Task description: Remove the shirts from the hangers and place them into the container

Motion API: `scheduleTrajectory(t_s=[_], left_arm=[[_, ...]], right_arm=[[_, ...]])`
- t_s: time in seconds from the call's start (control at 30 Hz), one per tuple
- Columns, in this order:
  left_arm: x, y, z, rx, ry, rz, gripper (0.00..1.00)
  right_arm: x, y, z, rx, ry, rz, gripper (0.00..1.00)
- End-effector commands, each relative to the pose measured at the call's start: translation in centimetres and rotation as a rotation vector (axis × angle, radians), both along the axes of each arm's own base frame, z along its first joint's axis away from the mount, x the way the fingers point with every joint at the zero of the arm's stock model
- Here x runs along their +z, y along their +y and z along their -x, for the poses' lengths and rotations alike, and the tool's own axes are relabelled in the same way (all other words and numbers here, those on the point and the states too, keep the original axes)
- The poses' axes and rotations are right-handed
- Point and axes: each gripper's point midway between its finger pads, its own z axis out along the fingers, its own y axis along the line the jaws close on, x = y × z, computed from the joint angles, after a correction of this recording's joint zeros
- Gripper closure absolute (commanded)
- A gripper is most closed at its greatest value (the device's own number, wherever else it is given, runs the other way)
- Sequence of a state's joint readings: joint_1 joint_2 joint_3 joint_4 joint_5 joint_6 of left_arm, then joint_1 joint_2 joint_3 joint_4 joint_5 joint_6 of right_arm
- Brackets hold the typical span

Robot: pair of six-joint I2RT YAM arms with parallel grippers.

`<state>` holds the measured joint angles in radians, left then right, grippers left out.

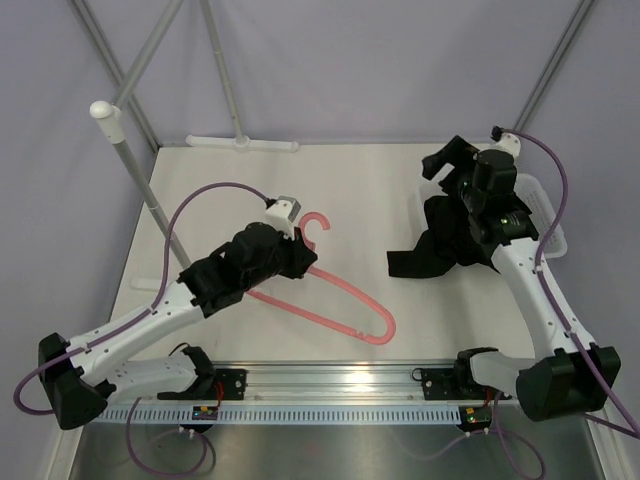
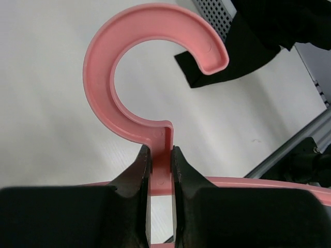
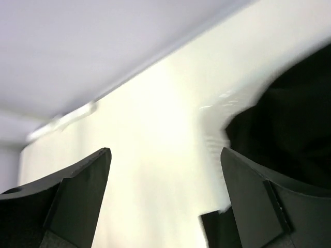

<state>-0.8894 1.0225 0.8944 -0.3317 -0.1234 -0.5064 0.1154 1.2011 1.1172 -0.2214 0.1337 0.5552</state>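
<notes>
The pink hanger (image 1: 340,300) is held bare above the table's middle, its hook (image 1: 315,222) pointing to the far side. My left gripper (image 1: 300,245) is shut on the hanger's neck just below the hook (image 2: 103,67), the fingers (image 2: 135,175) pinching it from both sides. The black shirt (image 1: 440,245) is heaped at the right, partly over the white basket (image 1: 545,215) and partly spilling onto the table. My right gripper (image 1: 437,165) hovers open above the far side of the shirt (image 3: 289,113), with nothing between its fingers (image 3: 83,191). The right wrist view is blurred.
A white rack pole (image 1: 150,200) with a round knob (image 1: 105,115) slants up at the far left. A white bar (image 1: 242,143) lies at the table's back edge. The arms' mounting rail (image 1: 330,385) runs along the near edge. Tent frame poles stand behind.
</notes>
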Motion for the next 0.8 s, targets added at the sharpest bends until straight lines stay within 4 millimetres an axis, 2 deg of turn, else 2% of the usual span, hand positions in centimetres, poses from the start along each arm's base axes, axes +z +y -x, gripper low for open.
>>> scheduleTrajectory(t_s=[0.0,0.03,0.07,0.13,0.23,0.33,0.4,0.5,0.53,0.7,0.77], left_arm=[[5.6,0.0,-2.9,0.101,-0.129,0.016,1.00],[6.2,0.0,-3.2,0.107,-0.137,0.011,1.00],[8.0,-0.1,-3.7,0.115,-0.170,0.017,1.00],[8.6,-0.1,-4.1,0.122,-0.180,-0.007,1.00],[10.9,0.0,-4.7,0.133,-0.217,-0.017,1.00],[12.9,0.1,-5.1,0.137,-0.249,-0.027,1.00],[13.8,0.1,-5.2,0.133,-0.264,-0.029,1.00],[14.9,0.0,-5.2,0.131,-0.274,-0.021,1.00],[15.5,0.1,-5.2,0.134,-0.280,-0.014,1.00],[16.4,0.2,-5.3,0.144,-0.290,-0.004,1.00],[17.0,0.0,-5.3,0.139,-0.293,0.007,1.00]], right_arm=[[5.3,6.6,3.9,0.331,-0.092,0.030,0.03],[5.7,8.7,5.4,0.450,-0.088,-0.012,0.03],[6.3,9.7,6.4,0.509,-0.100,-0.035,0.02],[7.3,11.6,9.2,0.655,-0.122,-0.083,0.02],[8.0,13.0,13.5,0.801,-0.153,-0.137,0.06],[8.1,13.7,18.0,0.911,-0.197,-0.184,0.14],[8.4,13.4,20.7,0.946,-0.244,-0.177,0.18],[8.4,13.7,23.7,1.017,-0.251,-0.210,0.24],[7.7,13.7,24.6,1.041,-0.215,-0.221,0.27],[6.9,13.3,27.1,1.055,-0.219,-0.225,0.40],[6.1,13.3,27.4,1.064,-0.193,-0.229,0.42]])
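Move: The pink hanger's free right end is my right hand's goal, about 30 cm back, 16 cm left and 14 cm lower. From that right hand, the container's middle is level fore-and-aft, some 12 cm to the right and 26 cm down; the black shirt heaped in it is 5 cm back, 7 cm right and 24 cm down. My left hand already grips the hanger below its hook, with that free end about 12 cm back, 17 cm to its right and 7 cm down. My empty right hand leaves the shirt, swinging left and up at first, then drawing back, about 25 cm back and 13 cm left in all, to come close to the hanger's free end. It turns nearly 60 degrees counter-clockwise to point left, fingers closing partway. My left hand keeps its pinch and lifts the hanger about 14 cm, a little forward, tipping up slightly. ##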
